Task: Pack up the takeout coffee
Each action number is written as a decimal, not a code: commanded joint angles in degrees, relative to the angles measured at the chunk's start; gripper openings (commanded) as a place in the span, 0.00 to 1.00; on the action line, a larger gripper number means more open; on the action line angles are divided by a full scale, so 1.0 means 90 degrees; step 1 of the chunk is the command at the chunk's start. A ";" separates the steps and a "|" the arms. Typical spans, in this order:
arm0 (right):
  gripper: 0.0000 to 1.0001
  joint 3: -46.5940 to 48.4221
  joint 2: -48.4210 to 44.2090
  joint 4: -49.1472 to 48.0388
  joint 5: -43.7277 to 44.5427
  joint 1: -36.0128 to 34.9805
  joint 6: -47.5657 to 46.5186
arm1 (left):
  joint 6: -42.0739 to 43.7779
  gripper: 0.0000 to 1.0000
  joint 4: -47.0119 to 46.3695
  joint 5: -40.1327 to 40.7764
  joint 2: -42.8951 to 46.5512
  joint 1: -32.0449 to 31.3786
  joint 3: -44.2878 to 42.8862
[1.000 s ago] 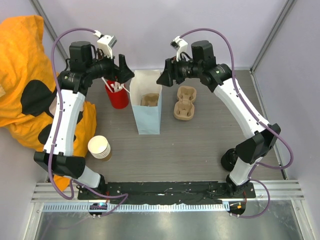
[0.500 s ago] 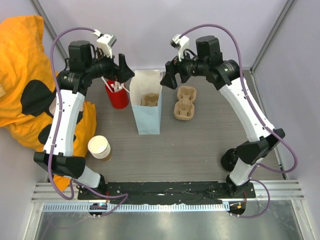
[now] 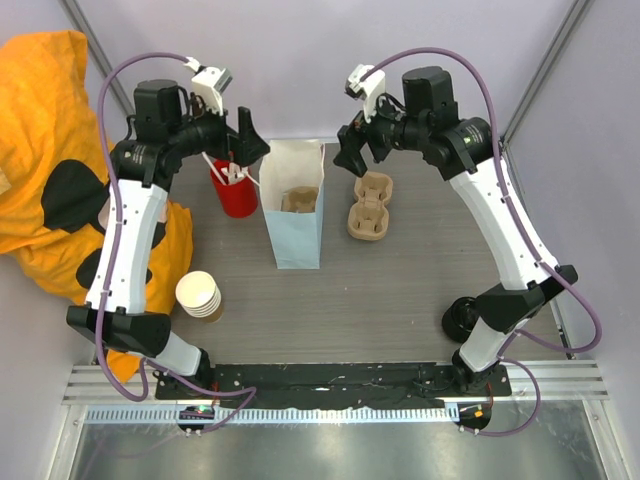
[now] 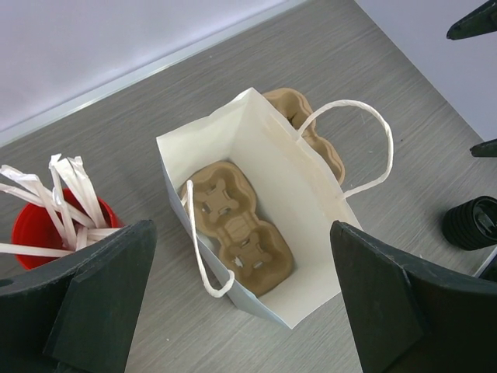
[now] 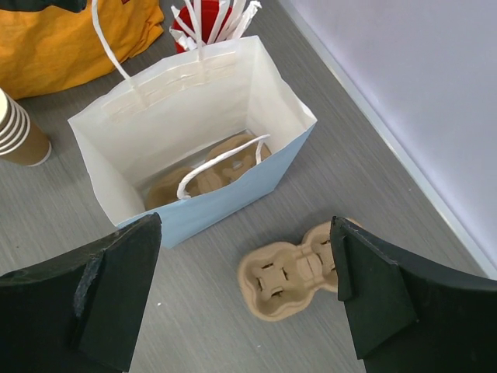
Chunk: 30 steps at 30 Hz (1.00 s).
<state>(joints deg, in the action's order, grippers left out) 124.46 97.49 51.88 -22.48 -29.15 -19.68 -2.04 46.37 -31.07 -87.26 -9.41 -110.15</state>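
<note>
The takeout coffee is out of view. A pale blue paper bag (image 3: 295,238) (image 4: 307,194) (image 5: 225,206) stands open mid-table with its white handles loose. A brown pulp cup carrier (image 3: 299,200) (image 4: 237,229) (image 5: 210,175) lies flat on the bag's bottom. My left gripper (image 3: 248,142) (image 4: 242,225) hovers open above the bag's left rim, holding nothing. My right gripper (image 3: 352,152) (image 5: 245,220) is open and empty, up over the gap between the bag and a second carrier (image 3: 368,208) (image 5: 299,268).
A red cup of white paper strips (image 3: 235,192) (image 4: 54,233) stands left of the bag. Lidless paper cups are stacked (image 3: 199,294) (image 5: 19,132) at the front left. Orange cloth (image 3: 50,150) fills the left side. A black round stack (image 3: 460,318) (image 4: 471,223) sits near the right arm's base.
The right gripper has drawn back to the right and upward from the bag's mouth, and its jaws have widened. The left gripper has opened slightly and stayed in place.
</note>
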 commanded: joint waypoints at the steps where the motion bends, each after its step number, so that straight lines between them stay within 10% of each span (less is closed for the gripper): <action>1: 0.94 0.0419 -0.0178 -0.0227 0.0232 -0.0023 -0.0147 | 0.0168 1.00 0.0053 0.0044 0.0204 -0.0009 -0.0349; 16: 0.94 0.0262 0.0700 -0.2227 0.1921 -0.0033 -0.0283 | 0.1145 1.00 0.0961 0.0746 0.0624 -0.0584 -0.0193; 30: 0.93 0.1277 0.2438 -0.2610 0.0771 0.0162 -0.0255 | 0.1623 1.00 0.1098 0.2377 0.0741 -0.0936 0.0246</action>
<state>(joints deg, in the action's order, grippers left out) 130.34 119.39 31.70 -9.98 -28.62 -22.96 10.59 56.10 -15.05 -82.41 -16.82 -109.16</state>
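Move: The open paper bag stands with its middle about 13 cm left of the right hand, 3 cm farther out and some 28 cm below. From the right hand, the loose cup carrier lies flat about 10 cm ahead, 5 cm to the right and 38 cm down. From the left hand, the bag's middle is about 7 cm right, 2 cm ahead and 28 cm below; the red straw cup is 9 cm ahead, 11 cm left and 33 cm down. The bag's far right corner is what the right hand closes in on: wide open, it lifts slightly, sweeps about 15 cm forward and a little left, then sinks to some 8 cm below its start while turning about 10 degrees clockwise. Beside the bag's left side, the open left hand draws back 3 to 4 cm, rolls its left side up some 15 degrees and begins to sink. ##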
